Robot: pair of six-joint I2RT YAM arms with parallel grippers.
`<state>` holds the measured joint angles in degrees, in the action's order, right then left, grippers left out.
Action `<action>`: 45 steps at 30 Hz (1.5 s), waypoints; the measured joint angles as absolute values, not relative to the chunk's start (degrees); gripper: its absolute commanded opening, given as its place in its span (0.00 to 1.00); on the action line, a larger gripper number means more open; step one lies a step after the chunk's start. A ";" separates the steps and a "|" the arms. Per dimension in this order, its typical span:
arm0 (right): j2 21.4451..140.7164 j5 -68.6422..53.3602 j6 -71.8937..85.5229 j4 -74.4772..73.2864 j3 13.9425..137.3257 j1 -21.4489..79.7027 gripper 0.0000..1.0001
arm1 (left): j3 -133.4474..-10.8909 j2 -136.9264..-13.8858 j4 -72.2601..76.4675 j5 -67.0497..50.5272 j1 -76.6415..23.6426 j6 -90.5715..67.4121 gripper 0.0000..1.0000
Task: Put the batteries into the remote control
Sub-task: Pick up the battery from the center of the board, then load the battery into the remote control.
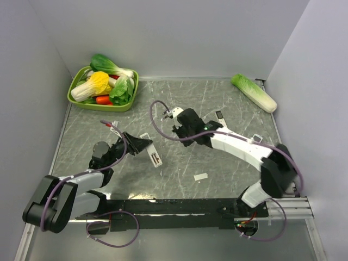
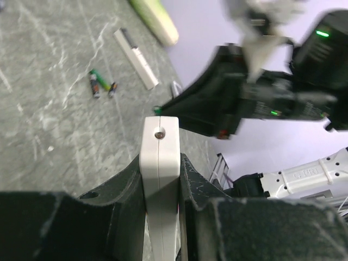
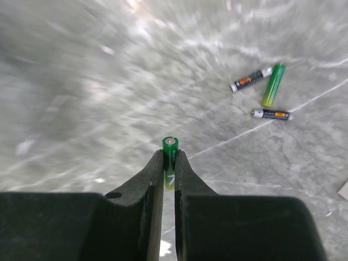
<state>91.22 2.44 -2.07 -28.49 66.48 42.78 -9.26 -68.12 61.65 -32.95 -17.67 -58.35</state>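
Note:
My left gripper (image 2: 160, 163) is shut on the remote control (image 2: 159, 147), a slim white bar held flat with a small dark window at its far end. In the top view the left gripper (image 1: 143, 143) is left of centre and the remote control (image 1: 155, 156) sticks out beyond it. My right gripper (image 3: 169, 156) is shut on a green battery (image 3: 170, 148), lifted above the table. Just beyond the remote's tip, the right gripper (image 1: 175, 116) hovers. Another green battery (image 3: 273, 84) lies on the table behind.
Two dark cells (image 3: 249, 80) (image 3: 271, 114) lie beside the loose green battery. A white remote with a black end (image 2: 136, 58) lies near them. A green basket (image 1: 73, 98) of toy vegetables stands back left, a toy cabbage (image 1: 254, 92) back right, a small white piece (image 1: 200, 176) near the front.

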 measured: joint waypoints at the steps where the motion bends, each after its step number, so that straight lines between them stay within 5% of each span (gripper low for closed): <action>1: 88.25 2.87 -1.23 -27.29 65.30 43.77 0.00 | -9.13 -67.18 61.95 -32.67 -17.91 -58.41 0.01; 14: 64.16 5.04 5.54 -0.21 49.56 57.58 0.00 | -7.33 -62.83 67.11 -27.81 -20.23 -63.53 0.02; 24: 67.55 4.73 6.20 12.12 46.76 63.64 0.00 | -7.33 -61.84 68.82 -25.12 -22.02 -65.82 0.02; 45: 71.61 6.17 7.01 12.80 46.76 66.02 0.00 | -6.39 -58.24 70.46 -22.44 -22.48 -68.12 0.02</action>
<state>71.61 6.17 7.01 12.80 46.76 66.02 -6.39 -58.24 70.46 -22.44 -22.48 -68.12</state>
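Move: The right hand already holds a green battery. The remote's open battery bay, facing it, lies about 14 cm to its left, 8 cm back and some 4 cm above. The other loose batteries lie on the table 8 cm ahead and 3 cm right of the right hand, 9 cm below; the white cover lies 14 cm back, 7 cm right. From the left hand, which grips the remote, the bay is about 7 cm back, 4 cm right, slightly lower. Keeping the green battery pinched, the right hand swings up, left and back to the remote's bay, each by about 12 cm. It climbs steeply first, then sinks some 3 cm as it closes in, the wrist turning about 45 degrees so that its steep fingers end pointing left and forward, nearly level. The left hand keeps its grip and raises the remote about 7 cm, tilting it some 15 degrees. ##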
